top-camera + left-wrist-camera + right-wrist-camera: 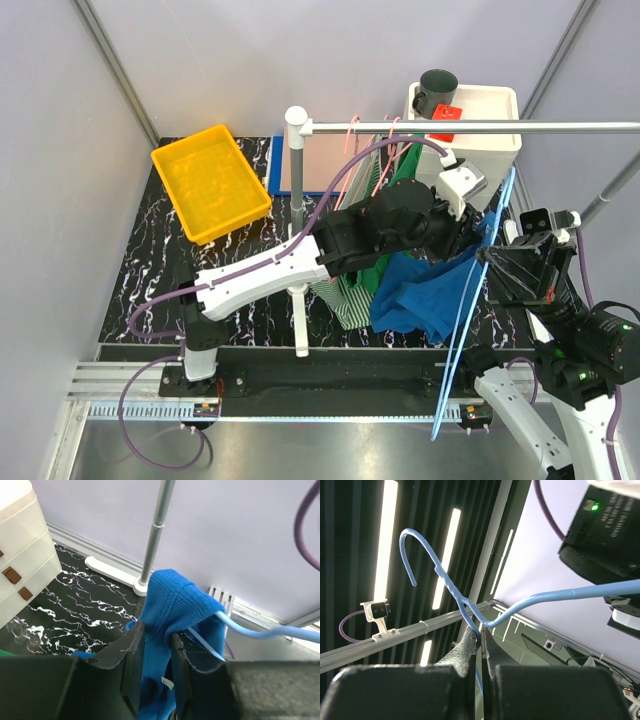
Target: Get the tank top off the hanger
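The blue tank top [415, 300] droops from the light-blue wire hanger [458, 350], which slants down toward the table's near edge. My left gripper [470, 235] reaches in from the left. In the left wrist view its jaws [157, 630] are closing on a ribbed strap of the tank top [172, 597], which is still looped over the hanger wire [260, 632]. My right gripper [490, 255] is shut on the hanger. The right wrist view shows its fingers [479, 632] pinching one wire just below the twisted neck.
A metal rail [470, 127] on a white post [297, 200] carries green and striped garments [350, 290] on other hangers. A yellow bin [210, 180] sits at the back left. A white drawer unit [480, 130] with a dark cup [437, 90] stands at the back right.
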Motion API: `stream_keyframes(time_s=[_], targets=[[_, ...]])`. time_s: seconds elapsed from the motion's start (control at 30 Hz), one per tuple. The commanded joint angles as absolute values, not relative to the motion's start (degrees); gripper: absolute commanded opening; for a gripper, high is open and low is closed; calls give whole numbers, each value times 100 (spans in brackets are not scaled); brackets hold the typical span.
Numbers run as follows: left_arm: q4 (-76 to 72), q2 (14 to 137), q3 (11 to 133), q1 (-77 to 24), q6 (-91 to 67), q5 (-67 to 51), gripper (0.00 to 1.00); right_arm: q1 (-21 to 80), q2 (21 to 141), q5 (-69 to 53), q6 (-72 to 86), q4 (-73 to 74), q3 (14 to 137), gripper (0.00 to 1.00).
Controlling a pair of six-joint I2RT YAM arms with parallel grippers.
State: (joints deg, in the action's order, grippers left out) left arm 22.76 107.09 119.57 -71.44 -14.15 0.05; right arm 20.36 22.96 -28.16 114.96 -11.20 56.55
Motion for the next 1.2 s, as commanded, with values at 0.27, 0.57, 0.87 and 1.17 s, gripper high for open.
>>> stream_keyframes(time_s=[0.27,0.57,0.87,1.17], targets=[[1801,10740,12304,-7119,-1528,1474,0,2048,2014,-3032,13676,-1512,5670,0],[2724,11145,13017,-7084,-1819,3261,0,2048,1643,-3181,14018,-1677,5527,0],[2672,10303,12147,-7180,-1206,2409,0,2048,2048,-3454,13387,-2338,6152,0],[2812,8931,11084,-7620,-1221,1109,0,2092,2276,-3156,12867,-3111,5670,0]])
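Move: The blue tank top's strap, looped round the hanger, lies right at the left fingertips, about 2 cm to their right and 1 cm ahead; the top's body hangs some 6 cm back, 6 cm left and 15 cm below. The green top is about 12 cm left and 4 cm ahead, 8 cm lower. From the right hand, which holds the hanger's neck, the strap lies roughly 13 cm ahead, 8 cm right and 16 cm below. Left fingers pinch the strap, swing forward 8 cm, then back-left; right draws held hanger 9 cm back and up. ##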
